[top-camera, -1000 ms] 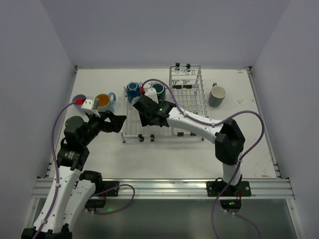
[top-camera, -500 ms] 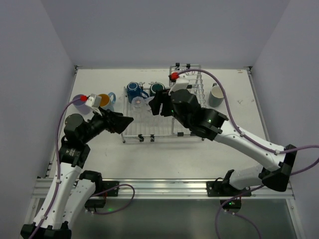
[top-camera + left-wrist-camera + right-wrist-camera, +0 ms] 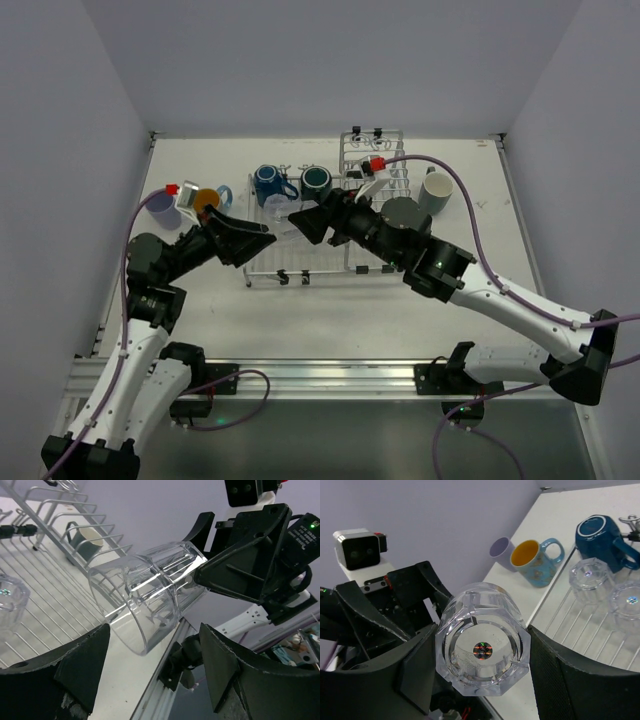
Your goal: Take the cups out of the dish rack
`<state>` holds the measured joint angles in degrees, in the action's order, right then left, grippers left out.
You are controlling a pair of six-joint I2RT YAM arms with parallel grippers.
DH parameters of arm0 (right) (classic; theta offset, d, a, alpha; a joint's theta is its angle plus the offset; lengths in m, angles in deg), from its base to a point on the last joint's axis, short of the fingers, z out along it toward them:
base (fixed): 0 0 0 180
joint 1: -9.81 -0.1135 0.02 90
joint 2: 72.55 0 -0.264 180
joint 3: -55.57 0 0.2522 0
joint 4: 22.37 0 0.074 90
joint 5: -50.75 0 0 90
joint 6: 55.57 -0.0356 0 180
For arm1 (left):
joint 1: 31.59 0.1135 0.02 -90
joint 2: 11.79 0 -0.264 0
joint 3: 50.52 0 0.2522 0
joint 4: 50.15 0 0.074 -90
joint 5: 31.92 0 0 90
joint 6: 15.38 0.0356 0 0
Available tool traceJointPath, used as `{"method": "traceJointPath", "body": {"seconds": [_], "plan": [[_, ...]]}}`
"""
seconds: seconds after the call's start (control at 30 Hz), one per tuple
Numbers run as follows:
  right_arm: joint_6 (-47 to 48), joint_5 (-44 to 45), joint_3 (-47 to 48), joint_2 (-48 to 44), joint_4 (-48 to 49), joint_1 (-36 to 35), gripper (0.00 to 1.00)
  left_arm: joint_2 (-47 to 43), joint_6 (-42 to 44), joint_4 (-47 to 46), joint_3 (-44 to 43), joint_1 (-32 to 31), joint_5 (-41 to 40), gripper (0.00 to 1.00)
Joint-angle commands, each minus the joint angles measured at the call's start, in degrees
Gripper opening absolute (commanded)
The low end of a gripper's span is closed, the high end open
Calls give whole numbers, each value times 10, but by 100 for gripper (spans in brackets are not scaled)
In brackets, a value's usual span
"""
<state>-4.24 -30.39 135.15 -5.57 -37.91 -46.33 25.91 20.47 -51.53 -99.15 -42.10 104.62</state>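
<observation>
My right gripper point(image 3: 300, 222) is shut on a clear glass point(image 3: 482, 666) and holds it sideways in the air over the left edge of the silver wire dish rack point(image 3: 330, 262). The glass's open mouth faces my left gripper point(image 3: 252, 240). In the left wrist view the glass point(image 3: 145, 600) has its rim just at the tips of my left fingers point(image 3: 75, 665), which stand wide open around nothing. Two more clear glasses point(image 3: 587, 577) stand on the rack. A blue mug point(image 3: 267, 183) and a dark green mug point(image 3: 317, 180) stand at the rack's far end.
A lavender tumbler point(image 3: 160, 205) and a light-blue mug with a yellow inside point(image 3: 208, 200) stand on the table left of the rack. A grey-green mug point(image 3: 436, 192) stands to the right of the rack's raised tined section point(image 3: 375, 165). White walls close in three sides.
My right arm has swung round and now holds the clear glass out to the left. My left gripper has risen and moved right, up to the glass's mouth.
</observation>
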Motion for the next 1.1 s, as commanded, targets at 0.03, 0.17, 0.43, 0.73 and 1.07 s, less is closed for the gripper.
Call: {"method": "traceJointPath", "body": {"seconds": [0.03, 0.17, 0.43, 0.73, 1.07], "plan": [[-51, -60, -13, -5, 114, 1, 28, 2, -63, -76, -4, -18, 35, 75], [-76, -85, -34, 8, 147, 2, 28, 0, -81, -114, 1, -29, 34, 68], [-151, -151, -90, 23, 254, 22, 33, -10, -103, -170, 2, -39, 14, 22], [-140, -123, -119, -24, 217, 50, 99, -6, 40, 5, -76, -39, -23, 0], [-8, -34, -105, -132, 15, 73, 99, 93, 325, 480, -277, -39, -336, 0]]}}
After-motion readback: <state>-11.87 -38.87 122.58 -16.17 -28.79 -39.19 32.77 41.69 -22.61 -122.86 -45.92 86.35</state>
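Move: The clear glass is held up over the rack by the right hand, its middle about 3 cm ahead and 4 cm left of that hand. From the left hand it lies some 4 cm ahead, 4 cm to the right and a touch higher, its rim almost between the open fingers. About 23 cm lower, two upturned glasses stand in the rack: the left one 20 cm ahead of the left hand, the right one 18 cm ahead and 9 cm right. The clear glass changes hands in the air: the left fingers shut on its rim wall as that hand eases back and up, then the right fingers open and let go. The right hand, after first edging left, withdraws some 7 cm to the right; the left keeps its pinch, swings forward and a little left, and turns some 20 degrees counter-clockwise, ending about 5 cm higher. ##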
